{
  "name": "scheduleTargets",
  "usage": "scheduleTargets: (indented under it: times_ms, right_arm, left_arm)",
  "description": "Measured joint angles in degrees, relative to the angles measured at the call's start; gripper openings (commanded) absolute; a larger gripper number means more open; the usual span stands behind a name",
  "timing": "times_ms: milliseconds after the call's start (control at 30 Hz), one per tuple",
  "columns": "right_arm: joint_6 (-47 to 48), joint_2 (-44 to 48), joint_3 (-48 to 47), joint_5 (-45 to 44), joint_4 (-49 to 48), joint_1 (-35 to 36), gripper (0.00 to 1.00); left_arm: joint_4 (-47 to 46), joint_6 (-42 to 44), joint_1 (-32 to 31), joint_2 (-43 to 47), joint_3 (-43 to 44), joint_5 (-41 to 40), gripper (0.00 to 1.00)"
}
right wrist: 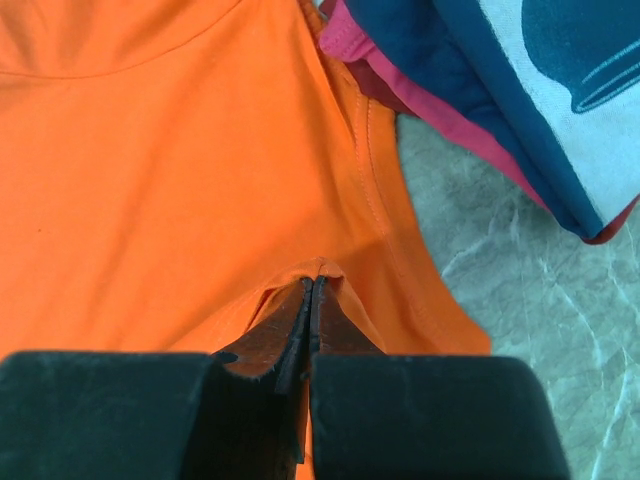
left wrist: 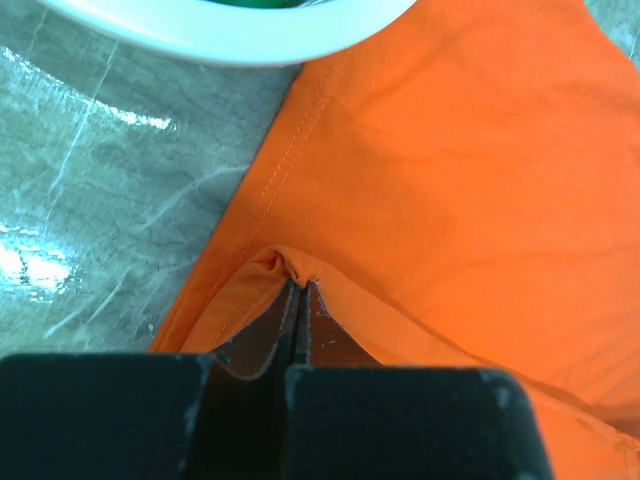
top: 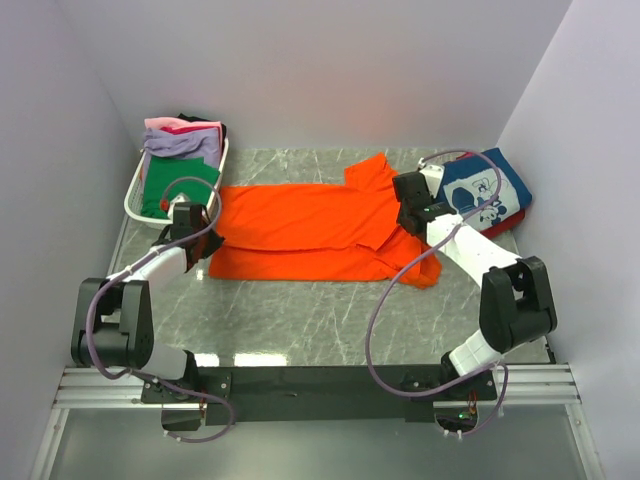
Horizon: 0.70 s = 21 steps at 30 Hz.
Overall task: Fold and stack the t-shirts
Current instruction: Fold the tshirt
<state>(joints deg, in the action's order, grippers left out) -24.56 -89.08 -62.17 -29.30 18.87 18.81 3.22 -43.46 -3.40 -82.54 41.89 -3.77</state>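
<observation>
A bright orange t-shirt lies spread across the middle of the marble table, partly folded lengthwise. My left gripper pinches its left hem, jaws shut on a small ridge of orange cloth. My right gripper is shut on a fold of the same orange t-shirt near its sleeve seam. A folded navy t-shirt with white cartoon print lies at the back right, on top of a pink-red one. Green, lavender and pink t-shirts sit in the basket.
The white slatted basket stands at the back left, its rim close beside the orange hem. White walls close in the left, back and right sides. Bare marble lies in front of the shirt, toward the arm bases.
</observation>
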Motion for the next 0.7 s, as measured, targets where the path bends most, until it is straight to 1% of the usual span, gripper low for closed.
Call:
scheduleTargets:
  times_ms: [100, 133, 200, 233, 267, 300, 333, 400, 433, 533, 633, 700]
  right_arm:
    - [0.1, -0.7, -0.9, 0.0, 0.0, 0.0, 0.0]
    - [0.2, -0.9, -1.1, 0.0, 0.0, 0.0, 0.0]
    - [0.3, -1.3, -1.5, -0.1, 0.0, -0.1, 0.0]
    - [0.4, -1.4, -1.5, -0.2, 0.1, -0.2, 0.0]
    - [0.5, -1.4, -1.6, -0.2, 0.1, -0.3, 0.03]
    - [0.5, -1.5, -1.6, -0.2, 0.1, -0.5, 0.08]
    - [0.5, -1.5, -1.6, -0.1, 0.1, -0.6, 0.23]
    - [0.9, -1.7, -1.9, 0.0, 0.3, -0.9, 0.41]
    - [1.1, -1.8, -2.2, 0.1, 0.5, -1.0, 0.55]
    - [2.2, -2.3, -3.8, 0.7, 0.8, -1.2, 0.68]
    - [3.3, -2.0, -4.8, 1.6, 0.8, -1.2, 0.71]
    - [3.6, -1.0, -4.9, 2.1, 1.0, -1.2, 0.72]
  left_arm:
    - [0.0, 0.5, 0.0, -0.2, 0.2, 0.0, 0.21]
    - [0.0, 0.7, 0.0, -0.2, 0.2, 0.0, 0.31]
    - [0.0, 0.8, 0.0, -0.2, 0.2, -0.1, 0.4]
    - [0.0, 0.9, 0.0, -0.1, 0.3, -0.2, 0.48]
    - [0.0, 1.0, 0.0, 0.0, 0.3, -0.2, 0.5]
    - [0.0, 1.0, 0.0, 0.2, 0.3, -0.3, 0.53]
    - [0.0, 1.0, 0.0, 0.4, 0.3, -0.4, 0.56]
    - [0.0, 1.0, 0.0, 1.0, 0.3, -0.4, 0.59]
    - [0.0, 1.0, 0.0, 1.3, 0.3, -0.3, 0.61]
    - [-0.2, 1.0, -0.2, 2.5, 0.3, -0.1, 0.64]
    - [-0.5, 1.0, -1.6, 3.7, 0.3, 0.0, 0.67]
    - [-0.7, 1.0, -3.8, 4.3, 0.3, -0.2, 0.68]
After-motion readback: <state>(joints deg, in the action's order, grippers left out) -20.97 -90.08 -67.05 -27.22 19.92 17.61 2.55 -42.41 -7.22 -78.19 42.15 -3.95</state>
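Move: The t-shirt's folded-over near edge is pinched at each hand: its left corner at the left fingertips, its right part at the right fingertips, each just over the lower layer. The laundry basket's middle is some 17 cm ahead and 10 cm to the left of the left hand. From the right hand, the stack of folded shirts lies about 20 cm to the right and 8 cm ahead, the far sleeve about 15 cm ahead and 7 cm to the left. The folded-over edge is let go at both ends, the left first: the left fingers spread wide while that hand stays put, then it lifts about 3 cm and slides some 2 cm to the right, away from the basket. The right hand keeps its pinch a little longer, easing forward, then opens wide and rises about 2 cm clear of the cloth. ##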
